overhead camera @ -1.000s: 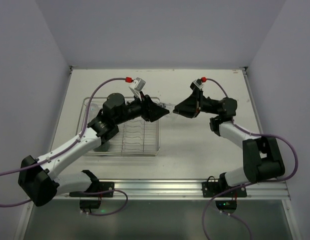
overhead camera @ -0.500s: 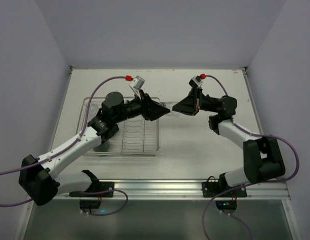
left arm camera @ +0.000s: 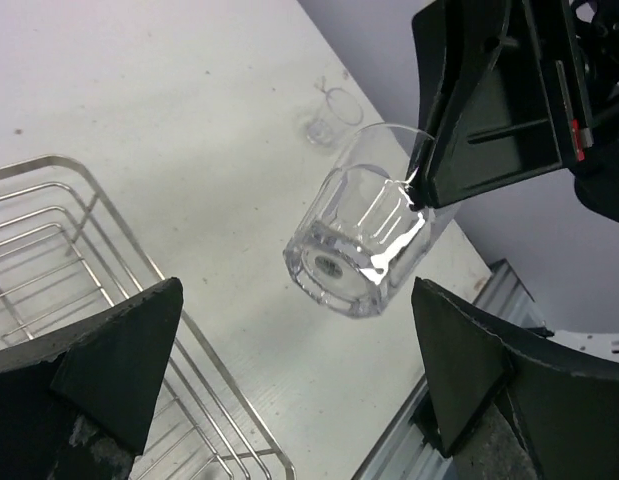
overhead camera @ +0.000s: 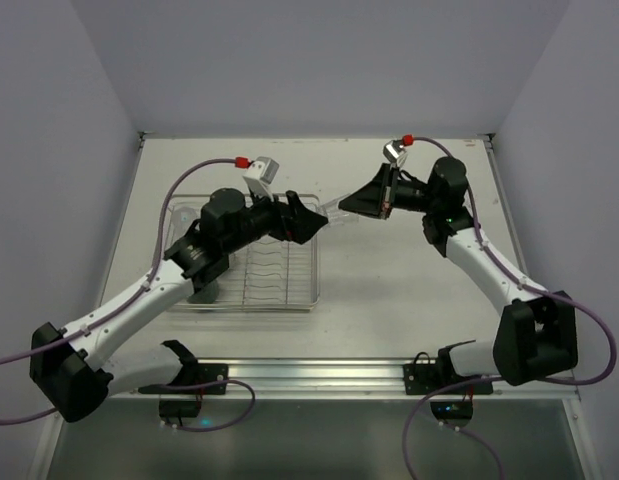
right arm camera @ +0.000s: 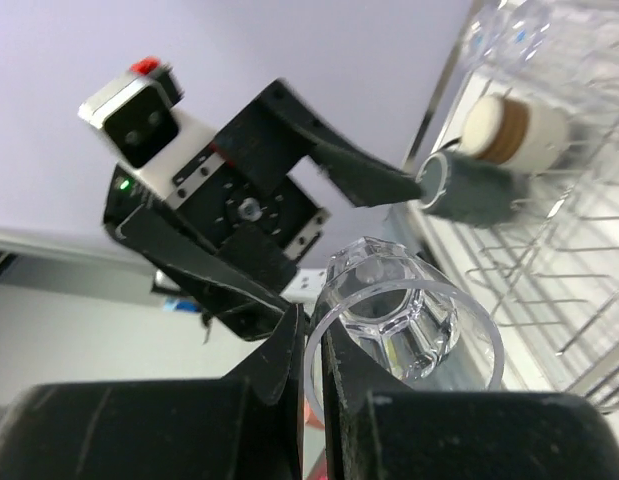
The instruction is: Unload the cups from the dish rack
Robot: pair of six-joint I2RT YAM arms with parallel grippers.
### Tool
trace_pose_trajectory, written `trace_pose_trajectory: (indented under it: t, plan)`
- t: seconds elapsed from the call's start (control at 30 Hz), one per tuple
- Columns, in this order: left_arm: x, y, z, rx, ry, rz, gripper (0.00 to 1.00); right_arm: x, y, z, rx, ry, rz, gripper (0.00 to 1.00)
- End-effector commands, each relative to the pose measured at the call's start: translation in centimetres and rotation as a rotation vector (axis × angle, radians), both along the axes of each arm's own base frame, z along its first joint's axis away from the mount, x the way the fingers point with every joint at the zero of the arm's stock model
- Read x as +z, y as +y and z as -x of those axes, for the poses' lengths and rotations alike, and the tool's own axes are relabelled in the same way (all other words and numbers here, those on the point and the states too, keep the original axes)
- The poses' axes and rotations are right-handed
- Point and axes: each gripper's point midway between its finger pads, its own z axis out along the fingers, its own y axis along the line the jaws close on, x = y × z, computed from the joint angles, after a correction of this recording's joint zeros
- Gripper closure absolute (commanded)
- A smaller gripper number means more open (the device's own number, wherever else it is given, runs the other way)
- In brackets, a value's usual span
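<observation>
A clear tumbler (left arm camera: 359, 240) hangs in the air past the right edge of the dish rack (overhead camera: 279, 272). My right gripper (right arm camera: 314, 345) is shut on its rim (right arm camera: 319, 400), one finger inside and one outside. In the left wrist view the right gripper (left arm camera: 421, 190) pinches the tumbler's upper rim. My left gripper (overhead camera: 314, 216) stands open just left of the tumbler, its fingers (left arm camera: 109, 360) wide on either side and touching nothing. In the rack (right arm camera: 549, 250) lie a cream cup (right arm camera: 514, 130) with a brownish band, a dark mug (right arm camera: 474, 192) and clear tumblers (right arm camera: 509, 25).
Another small clear cup (left arm camera: 329, 112) stands on the white table (overhead camera: 389, 280) beyond the held tumbler. The rack sits at the table's left half, partly under my left arm. Grey walls close in the table on the left, right and far sides.
My left gripper has opened and drawn back to the left, letting go of the tumbler. My right gripper has shut on its rim and moved a little toward the far side.
</observation>
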Motion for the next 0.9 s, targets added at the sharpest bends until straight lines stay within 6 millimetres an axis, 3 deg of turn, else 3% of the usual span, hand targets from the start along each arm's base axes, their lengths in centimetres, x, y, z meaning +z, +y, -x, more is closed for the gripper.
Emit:
trace_pose_trajectory:
  t: [0.0,0.17,0.2,0.23,0.3,0.33,0.37,0.47,0.5,0.53,0.57,0.7,0.87]
  plan:
    - [2.9,3.5,-1.1,0.169,-0.094,-0.019,0.00,-0.9,-1.1,-1.2,-0.087,-0.050,0.111,1.00]
    - [3.2,6.9,-1.9,0.354,-0.086,-0.053,0.00,-3.0,-4.6,-3.6,-0.263,0.004,0.263,1.00]
    - [2.8,7.2,-2.0,0.366,-0.072,-0.074,0.00,-2.6,-5.5,-4.6,-0.304,-0.058,0.319,1.00]
    - [2.4,7.3,-2.2,0.374,-0.063,-0.087,0.00,-4.5,-7.3,-5.5,-0.399,0.013,0.428,1.00]
    - [1.2,7.8,-2.7,0.409,-0.030,-0.134,0.00,-4.6,-9.6,-7.4,-0.508,-0.036,0.576,1.00]
    - [0.9,7.8,-2.8,0.417,-0.022,-0.147,0.00,-6.4,-12.3,-8.2,-0.623,0.017,0.728,1.00]
    - [0.6,8.1,-3.0,0.436,-0.017,-0.160,0.00,-5.8,-13.7,-9.0,-0.676,-0.019,0.804,1.00]
    - [-0.6,8.2,-3.4,0.452,0.009,-0.188,0.00,-7.9,-18.6,-9.9,-0.815,0.061,1.043,1.00]
    - [-1.1,8.1,-3.5,0.455,0.015,-0.192,0.00,-7.3,-19.6,-10.4,-0.842,0.050,1.081,1.00]
    - [-1.2,8.1,-3.5,0.454,0.018,-0.191,0.00,-8.3,-20.8,-10.3,-0.849,0.098,1.138,1.00]
    - [-1.6,8.0,-3.5,0.452,0.022,-0.195,0.00,-7.8,-22.1,-10.7,-0.894,0.094,1.192,1.00]
    - [-2.7,7.6,-3.9,0.449,0.039,-0.210,0.00,-9.1,-25.4,-11.2,-0.937,0.167,1.363,1.00]
    - [-3.7,7.3,-4.0,0.435,0.052,-0.221,0.00,-10.1,-27.8,-11.7,-0.967,0.209,1.472,1.00]
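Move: Over the open table right of the dish rack, the already placed glass stands about 13 cm ahead of the right hand, 30 cm to its right and 27 cm below; the rack's middle is some 27 cm left, 5 cm ahead and 30 below. For the empty left hand the nearest glass in the rack lies about 12 cm ahead, 23 cm left and 21 below, the brown-white cup about 22 cm left and level, the green cup 26 cm left and 8 back. Carrying the glass pinched by its wall in nearly shut fingers, the right hand sweeps about 25 cm right and 13 cm forward towards the placed glass, sinking some 12 cm, mostly late, while the wrist rolls to point the fingers down. The wide-open left hand draws off about 7 cm left over the rack, rising slightly before sinking, and turns some 20 degrees counter-clockwise. ##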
